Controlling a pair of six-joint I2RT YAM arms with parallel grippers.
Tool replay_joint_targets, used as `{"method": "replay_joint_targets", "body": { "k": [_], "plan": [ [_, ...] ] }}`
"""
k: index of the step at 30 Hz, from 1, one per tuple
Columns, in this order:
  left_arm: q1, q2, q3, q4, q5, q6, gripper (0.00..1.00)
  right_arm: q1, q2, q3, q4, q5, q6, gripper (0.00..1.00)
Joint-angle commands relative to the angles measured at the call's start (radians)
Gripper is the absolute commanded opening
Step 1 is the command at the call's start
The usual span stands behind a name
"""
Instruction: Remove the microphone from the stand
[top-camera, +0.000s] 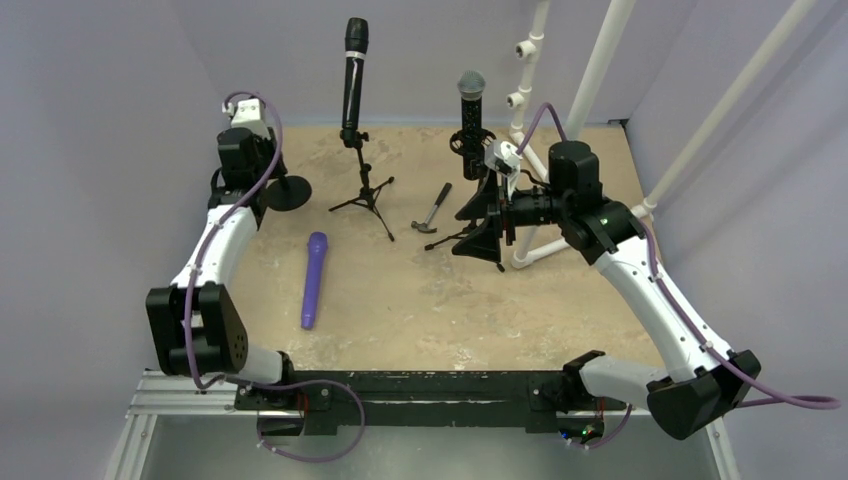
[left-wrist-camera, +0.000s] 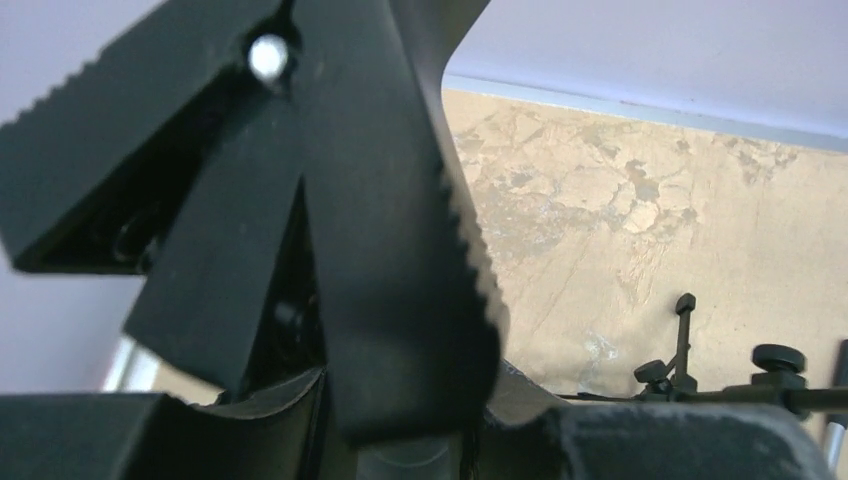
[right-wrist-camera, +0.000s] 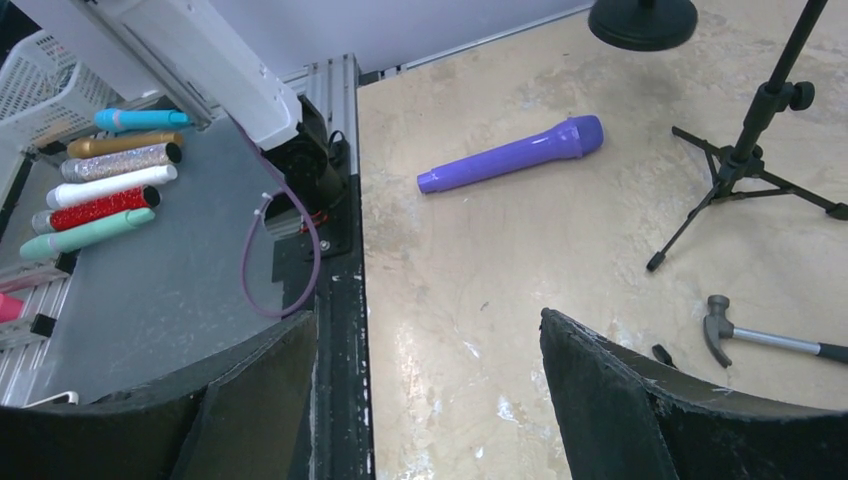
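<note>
A black microphone stands upright in a tripod stand at the back centre. A second microphone with a grey grille stands in another tripod stand to its right. A purple microphone lies flat on the table and also shows in the right wrist view. My right gripper is open and empty beside the second stand; its jaws stand wide apart. My left gripper sits over a round black stand base. It appears shut on that stand's black serrated clip.
A small hammer lies between the two tripods and shows in the right wrist view. White pipes rise at the back right. Several coloured microphones lie off the table by its near-left edge.
</note>
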Motion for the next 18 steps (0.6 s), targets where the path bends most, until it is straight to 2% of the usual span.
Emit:
{"method": "replay_joint_targets", "body": {
  "k": [1,3,6,11,18],
  "plan": [
    [0.008,0.061,-0.042,0.378,0.082,-0.051,0.00,-0.016,-0.016,-0.024,0.028,0.018,0.009,0.81],
    [0.007,0.107,-0.041,0.426,0.102,-0.043,0.00,-0.019,-0.021,-0.037,0.033,0.020,0.008,0.81],
    [0.008,0.180,0.006,0.381,0.102,-0.030,0.00,-0.023,-0.021,-0.049,0.042,0.018,0.009,0.81],
    [0.007,0.264,0.006,0.436,0.113,-0.009,0.00,-0.025,-0.010,-0.049,0.051,0.011,0.014,0.81],
    [0.007,0.321,-0.015,0.522,0.097,0.024,0.02,-0.030,-0.010,-0.062,0.059,0.011,0.020,0.81]
  ]
}}
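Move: The table spot for the black stand, near the far left corner, lies about 6 cm ahead of the left hand, 3 cm to its right and some 24 cm below. The purple microphone lies about 15 cm back and 8 cm to the right of that hand, and the tripod's foot about 7 cm ahead and 20 cm right, both 23 cm down. From the right hand the spot is roughly 30 cm ahead, 46 cm left and 33 cm below. The black stand, still gripped upright in the left hand with its round base hanging below, is lowered about 10 cm and carried some 6 cm forward towards its spot left of the tripod. The descent is quick at first and slows towards the end; the fingers keep their hold and the wrist barely turns. ##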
